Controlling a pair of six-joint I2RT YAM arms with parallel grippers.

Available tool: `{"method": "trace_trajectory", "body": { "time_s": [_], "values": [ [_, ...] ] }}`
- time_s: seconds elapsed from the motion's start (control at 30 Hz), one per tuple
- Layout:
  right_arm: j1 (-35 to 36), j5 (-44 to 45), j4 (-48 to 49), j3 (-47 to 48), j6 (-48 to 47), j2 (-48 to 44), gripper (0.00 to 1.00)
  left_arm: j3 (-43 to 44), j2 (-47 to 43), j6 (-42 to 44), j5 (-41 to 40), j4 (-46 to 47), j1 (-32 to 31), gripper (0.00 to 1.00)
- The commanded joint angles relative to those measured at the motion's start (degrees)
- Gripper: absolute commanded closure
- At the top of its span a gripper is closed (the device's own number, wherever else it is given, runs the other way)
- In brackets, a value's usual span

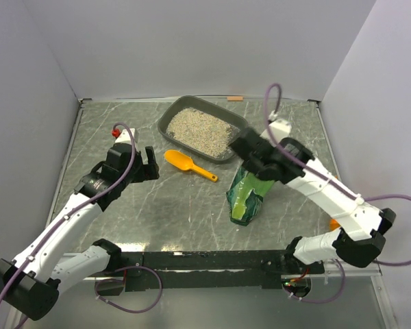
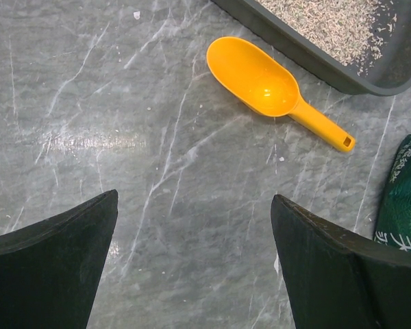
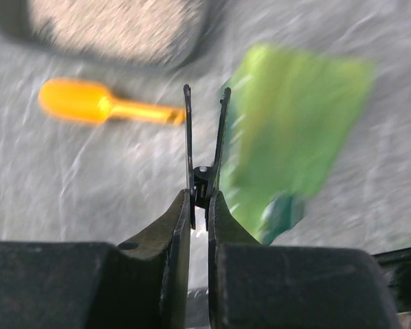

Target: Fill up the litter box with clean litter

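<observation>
The dark-grey litter box [image 1: 166, 118] sits at the back middle of the table, with a bed of beige clean litter [image 1: 202, 130] in it. A green glossy bag [image 1: 246, 195] lies in front of its right corner. My right gripper [image 1: 244, 148] hovers over the bag's upper end. In the blurred right wrist view it [image 3: 200, 195] is shut on a small pair of black scissors [image 3: 202, 179] with two thin blades, and the bag [image 3: 294, 130] is just to their right. My left gripper [image 2: 194, 199] hangs wide open over bare table, holding nothing.
An orange plastic scoop [image 1: 190, 164] lies on the table between the two grippers, just in front of the litter box. In the left wrist view the scoop [image 2: 260, 79] is ahead of the fingers. White walls close in the table on three sides.
</observation>
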Motion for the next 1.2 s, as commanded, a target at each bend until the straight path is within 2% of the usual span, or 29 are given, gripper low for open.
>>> {"method": "trace_trajectory", "body": {
  "time_s": [0.0, 0.07, 0.1, 0.27, 0.43, 0.57, 0.63, 0.77, 1.17],
  "values": [
    [-12.48, 0.62, 3.21, -1.01, -12.18, -6.01, 1.00, 2.28, 0.52, 0.65, 0.84, 1.48, -0.29, 0.03],
    [-17.95, -1.13, 8.12, -3.47, -14.83, -7.77, 1.00, 2.37, 0.69, 0.91, 1.10, 1.83, -0.38, 0.03],
    [-23.03, -1.84, 8.93, -4.43, -16.15, -7.78, 1.00, 2.37, 0.69, 1.00, 1.19, 1.92, -0.38, 0.03],
    [-35.53, -8.33, 16.66, -9.18, -20.20, -7.69, 1.00, 1.32, 0.34, 1.53, 2.68, 2.88, -0.46, 0.03],
    [-45.73, -14.06, 25.10, -17.96, -23.46, -4.53, 1.00, 1.05, 0.16, 1.44, 4.00, 3.24, -0.46, 0.03],
    [-48.99, -16.17, 32.83, -26.05, -28.01, -3.65, 1.00, 2.02, 0.60, 1.71, 4.71, 2.45, -0.46, 0.03],
    [-50.75, -20.90, 37.32, -28.96, -30.57, -2.60, 1.00, 1.67, 0.17, 1.71, 4.79, 2.79, -0.46, 0.03],
    [-53.22, -22.68, 39.52, -30.19, -36.01, 0.30, 1.00, 0.18, -0.71, 1.88, 7.60, 4.38, -0.46, 0.03],
    [-56.65, -30.41, 46.38, -36.78, -41.47, 8.22, 1.00, -0.53, -1.50, 2.23, 6.90, 4.38, -0.38, 0.03]
  ]
}}
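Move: Bare table right of the litter bag is where the right hand, holding the scissors, is headed: some 10 cm ahead, 20 cm right and 26 cm below. The bag lies about 4 cm ahead, 5 cm right and 24 cm down; the green strip is roughly 28 cm ahead and 18 cm right. The yellow scoop sits about 13 cm ahead, 17 cm left. From the left hand that bare spot is about 50 cm right and 6 cm ahead. Sweeping right by about 20 cm and forward some 10 cm, nearly level at first and over the bag, the right hand then sinks about 20 cm towards the bare table beyond its right side. The wrist turns clockwise, then partly back, while the fingers tip farther down; they keep their hold on the scissors. ##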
